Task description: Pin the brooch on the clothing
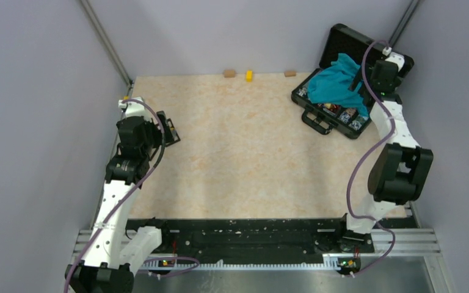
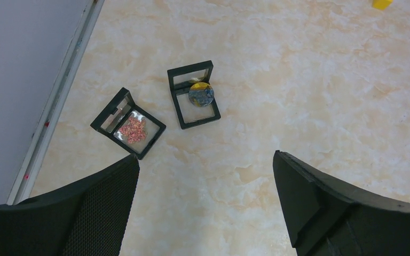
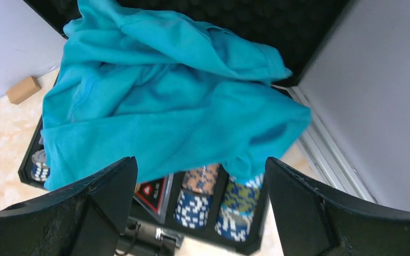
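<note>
The brooch [image 2: 133, 129], a pink-red glittery ornament, lies in a small open black frame box [image 2: 152, 140] on the marbled table, just beyond my left gripper's left finger. My left gripper [image 2: 205, 160] is open above bare tabletop, with nothing between its fingers. The clothing [image 3: 165, 101], a crumpled teal T-shirt [image 1: 336, 82], is heaped in the open black case [image 1: 317, 119] at the far right. My right gripper [image 3: 201, 162] hovers open over the shirt's near edge and holds nothing.
A second black frame box [image 2: 193, 95] holds a round blue-and-yellow piece. Rows of poker chips [image 3: 195, 205] fill the case beneath the shirt. Two wooden blocks [image 1: 229, 73] [image 1: 290, 73] and a yellow block [image 1: 249, 75] sit by the back wall. A metal rail [image 2: 58, 101] edges the table's left side.
</note>
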### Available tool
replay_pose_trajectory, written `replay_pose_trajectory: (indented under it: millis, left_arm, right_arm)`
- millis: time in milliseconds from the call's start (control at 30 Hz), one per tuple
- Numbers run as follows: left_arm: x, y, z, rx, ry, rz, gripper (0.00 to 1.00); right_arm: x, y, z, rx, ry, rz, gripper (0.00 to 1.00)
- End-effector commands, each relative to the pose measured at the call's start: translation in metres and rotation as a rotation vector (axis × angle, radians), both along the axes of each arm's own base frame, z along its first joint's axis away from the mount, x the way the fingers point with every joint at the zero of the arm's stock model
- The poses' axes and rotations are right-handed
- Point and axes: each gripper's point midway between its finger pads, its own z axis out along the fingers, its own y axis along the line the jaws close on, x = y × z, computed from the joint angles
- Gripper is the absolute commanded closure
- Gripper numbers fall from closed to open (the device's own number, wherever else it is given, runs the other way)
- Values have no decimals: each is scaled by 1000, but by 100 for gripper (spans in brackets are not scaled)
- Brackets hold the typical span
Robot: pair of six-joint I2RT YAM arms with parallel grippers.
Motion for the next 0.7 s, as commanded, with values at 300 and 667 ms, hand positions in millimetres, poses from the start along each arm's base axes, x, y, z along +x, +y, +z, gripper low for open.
replay_pose_trajectory:
  millis: [300, 667]
  left_arm:
    - [3, -13, 10, -34, -48, -60, 1]
    - [0, -7, 16, -22, -72, -31, 1]
  right_arm:
    - [101, 10, -63, 70, 82, 204, 28]
    - [68, 52, 116, 90, -232, 358, 100]
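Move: The teal clothing lies heaped over the open case, its middle about 8 cm ahead of the right hand, 3 cm to its left and 12 cm below. The case handle is some 4 cm back and 11 cm left of that hand, 19 cm down; the lid stands about 19 cm ahead and 5 cm right, its middle 8 cm lower than the hand. From the left hand the clothing lies roughly 25 cm ahead, 70 cm right and 15 cm down. The right hand, wide open, swoops down about 10 cm and forward some 9 cm onto the clothing, the wrist tipping the fingertips about 10 degrees further down and turning slightly counter-clockwise, and the fingers snap almost shut at the bottom, pinching a fold. Keeping that pinch, the hand turns back upward and lifts about 5 cm, easing a little left while it goes on turning counter-clockwise. ##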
